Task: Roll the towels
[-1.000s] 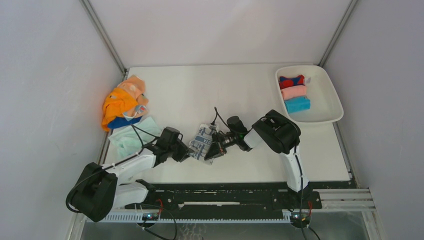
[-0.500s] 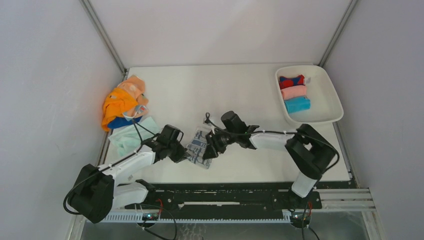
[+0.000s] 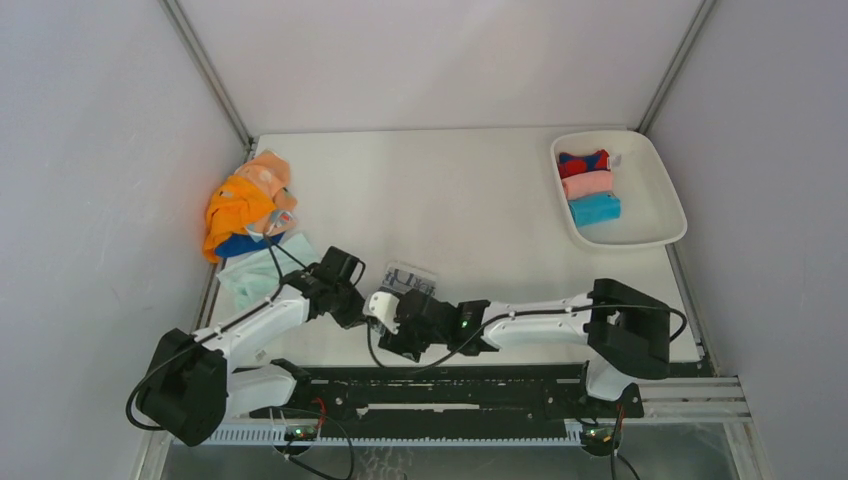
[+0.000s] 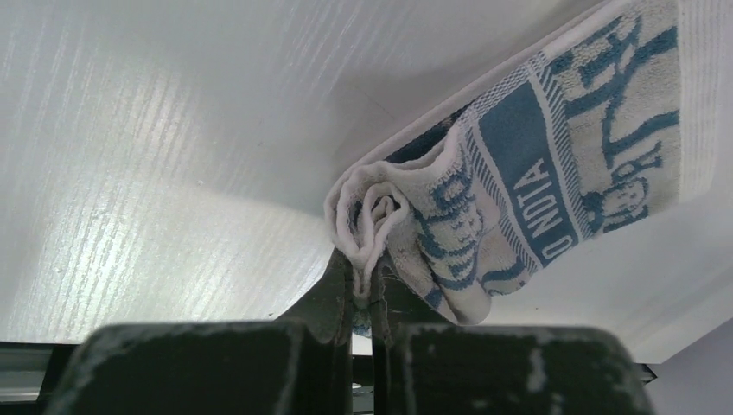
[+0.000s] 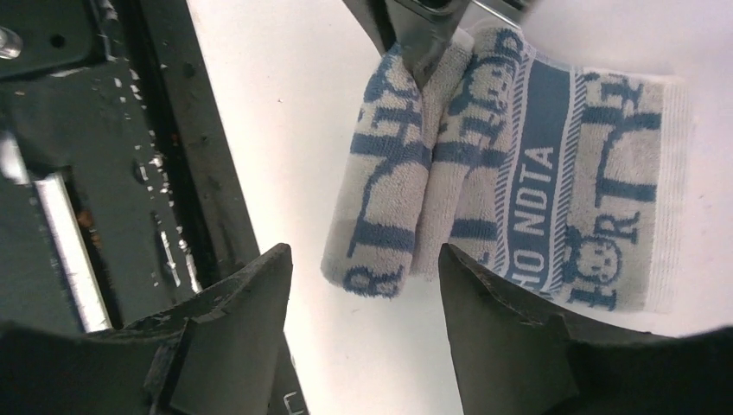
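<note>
A white towel with blue-grey print (image 3: 410, 277) lies near the table's front, partly rolled along its near edge. My left gripper (image 4: 370, 268) is shut on the left end of the roll (image 4: 380, 207); in the top view it (image 3: 361, 307) sits at the towel's left. My right gripper (image 5: 363, 259) is open, its jaws either side of the roll's right end (image 5: 380, 251) without touching it. The left gripper's fingers (image 5: 419, 35) show at the far end of the roll. From above, the right gripper (image 3: 398, 318) lies low by the near edge.
More towels are heaped at the left wall: orange (image 3: 235, 210), bright blue (image 3: 245, 243), pale mint (image 3: 262, 275). A white tray (image 3: 668, 195) at the back right holds three rolled towels: red-and-blue (image 3: 583, 161), pink (image 3: 587, 184), blue (image 3: 594, 209). The black rail (image 5: 130, 173) runs close by the roll.
My right gripper has let go of the towel, opened, and turned at the wrist. The left gripper has shut on the roll's end.
</note>
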You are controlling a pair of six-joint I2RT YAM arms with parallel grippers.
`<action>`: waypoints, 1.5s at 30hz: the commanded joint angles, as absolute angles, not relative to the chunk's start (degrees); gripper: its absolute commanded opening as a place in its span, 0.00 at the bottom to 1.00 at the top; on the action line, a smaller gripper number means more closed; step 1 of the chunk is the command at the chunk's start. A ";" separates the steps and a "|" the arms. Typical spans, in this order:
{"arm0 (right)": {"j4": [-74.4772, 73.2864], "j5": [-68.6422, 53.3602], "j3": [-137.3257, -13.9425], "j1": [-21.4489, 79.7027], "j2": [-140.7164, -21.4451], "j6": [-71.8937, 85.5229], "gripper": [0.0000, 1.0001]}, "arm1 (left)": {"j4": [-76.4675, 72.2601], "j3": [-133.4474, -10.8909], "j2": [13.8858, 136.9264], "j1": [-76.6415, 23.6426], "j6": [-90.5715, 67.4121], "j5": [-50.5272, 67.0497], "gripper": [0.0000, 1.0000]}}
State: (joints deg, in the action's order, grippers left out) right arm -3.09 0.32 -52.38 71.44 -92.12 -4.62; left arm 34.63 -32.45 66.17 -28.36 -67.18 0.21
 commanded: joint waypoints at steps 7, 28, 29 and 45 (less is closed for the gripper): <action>-2.20 20.70 -59.14 79.98 -102.21 -14.15 0.61 | 34.83 -34.86 67.84 -26.31 -64.96 1.25 0.02; -0.14 -12.86 -55.60 66.23 -99.84 -2.85 0.00 | 32.20 -32.80 58.77 -24.13 -66.55 0.34 0.54; 0.66 -17.29 -55.28 64.47 -99.77 -1.43 0.00 | 32.24 -32.41 57.36 -24.04 -67.00 0.01 0.57; 30.32 -57.66 -50.01 45.20 -114.50 32.94 0.00 | 24.69 -24.70 47.54 -23.50 -70.99 4.66 0.62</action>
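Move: The towel roll is still pinched at its left end by the left hand; its middle lies about 2 cm back and 4 cm to the right of that hand, barely below. From the open right hand it is some 2 cm ahead, 2 cm left and 4 cm below. The flat tail lies about 10 cm ahead and 2 cm right of the right hand; the mint towel is 10 cm ahead and 19 cm left of the left hand. While the left hand keeps its pinch, the right sinks nearly 5 cm and slightly left onto the roll's right part and closes on it, then moves about 2 cm forward and 2 cm right as its wrist turns some 65 degrees, swinging the fingertips back towards the base. As the right fingers close, the left ones open and let go, and that hand rises about 6 cm, edging forward and tilting, before dipping 1 cm, still open above the roll. ##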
